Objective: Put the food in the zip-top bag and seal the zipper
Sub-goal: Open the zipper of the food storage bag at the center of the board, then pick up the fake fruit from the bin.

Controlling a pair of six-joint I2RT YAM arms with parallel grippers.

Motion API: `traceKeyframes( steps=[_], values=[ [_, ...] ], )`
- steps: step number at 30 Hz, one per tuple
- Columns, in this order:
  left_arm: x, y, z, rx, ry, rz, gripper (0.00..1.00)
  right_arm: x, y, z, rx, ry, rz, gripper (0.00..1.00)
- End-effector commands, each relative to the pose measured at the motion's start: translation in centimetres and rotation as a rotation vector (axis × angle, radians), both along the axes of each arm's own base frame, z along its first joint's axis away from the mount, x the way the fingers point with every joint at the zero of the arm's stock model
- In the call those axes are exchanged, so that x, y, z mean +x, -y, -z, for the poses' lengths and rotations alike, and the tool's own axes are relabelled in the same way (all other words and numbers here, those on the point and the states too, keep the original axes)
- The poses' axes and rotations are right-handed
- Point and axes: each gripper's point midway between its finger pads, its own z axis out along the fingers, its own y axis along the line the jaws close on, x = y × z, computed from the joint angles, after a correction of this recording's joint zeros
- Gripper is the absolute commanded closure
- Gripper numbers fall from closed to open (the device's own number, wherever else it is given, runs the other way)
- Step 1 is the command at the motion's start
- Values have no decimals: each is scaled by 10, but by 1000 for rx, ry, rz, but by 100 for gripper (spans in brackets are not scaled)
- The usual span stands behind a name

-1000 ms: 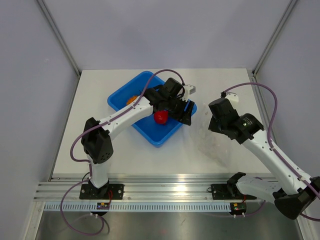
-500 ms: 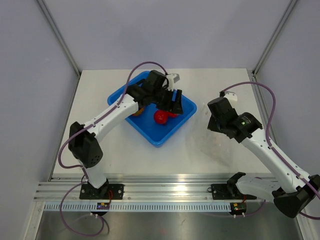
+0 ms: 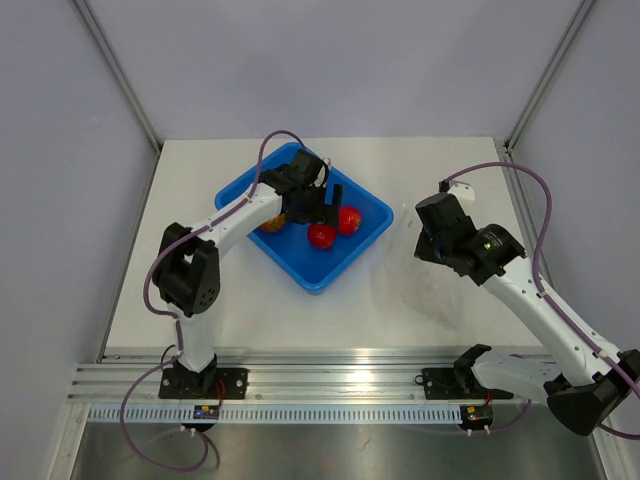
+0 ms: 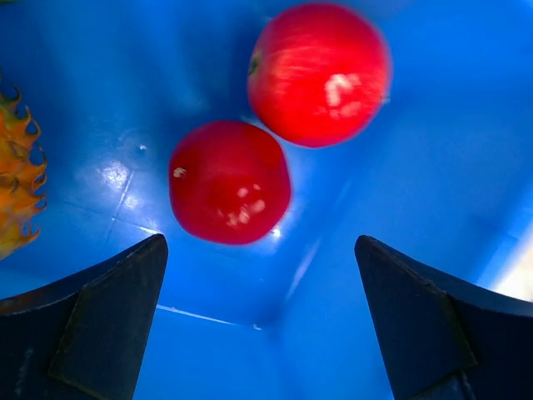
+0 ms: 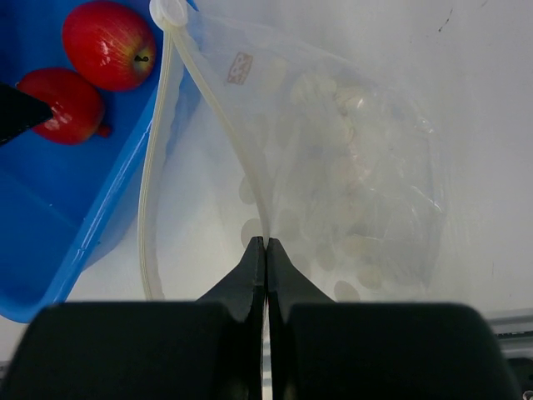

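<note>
Two red fruits (image 3: 321,236) (image 3: 348,220) lie in the blue tray (image 3: 300,270); the orange pineapple (image 3: 271,223) lies left of them. In the left wrist view the fruits (image 4: 230,182) (image 4: 319,73) are ahead of my open, empty left gripper (image 4: 262,317), with the pineapple (image 4: 15,183) at the left edge. My left gripper (image 3: 325,203) hovers over the tray. My right gripper (image 5: 266,242) is shut on the mouth edge of the clear zip-top bag (image 5: 358,167), right of the tray. The zipper strip (image 5: 215,108) runs from a slider tab to the jaws. From above the bag (image 3: 415,275) is faint.
The blue tray's right wall (image 5: 125,192) stands just left of the bag's open mouth. The left gripper's fingertip (image 5: 21,112) shows by the fruits (image 5: 108,56). Metal frame posts and grey walls surround the white table (image 3: 200,300).
My left arm has swung left and back from the tray's right side to over its middle, uncovering the second red fruit. The right arm and the bag have stayed put.
</note>
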Motion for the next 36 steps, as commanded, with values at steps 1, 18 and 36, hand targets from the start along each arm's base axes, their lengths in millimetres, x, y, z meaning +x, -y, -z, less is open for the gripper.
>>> traceKeyframes(
  steps=[1,18,36],
  values=[
    [21,-5,10,56,66,-16,1,5,-5,-18,35,51,-7,100],
    [24,-7,46,124,7,3,38,8,-11,-11,41,38,-17,100],
    [-53,18,-132,-180,219,157,46,13,-20,-5,63,34,-33,100]
  ],
)
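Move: The nearer red fruit in the blue tray sits almost straight under my open left hand, about 1 cm ahead, 1 cm to its left and 7 cm down. The apple touches it on the far right side, roughly 5 cm ahead and 5 cm right of this hand. The pineapple lies some 6 cm ahead and 12 cm left. From my right hand, the nearer red fruit is about 12 cm ahead, 21 cm left and 16 cm down. I sink my wide-open left hand about 7 cm onto the nearer red fruit, close the fingers around its sides, then lift it fast, roughly 18 cm straight up. Late in the rise I draw it slightly back and tilt the fingers forward some 20 degrees. My right hand stays nearly still, keeping its pinch on the bag's zipper edge. ##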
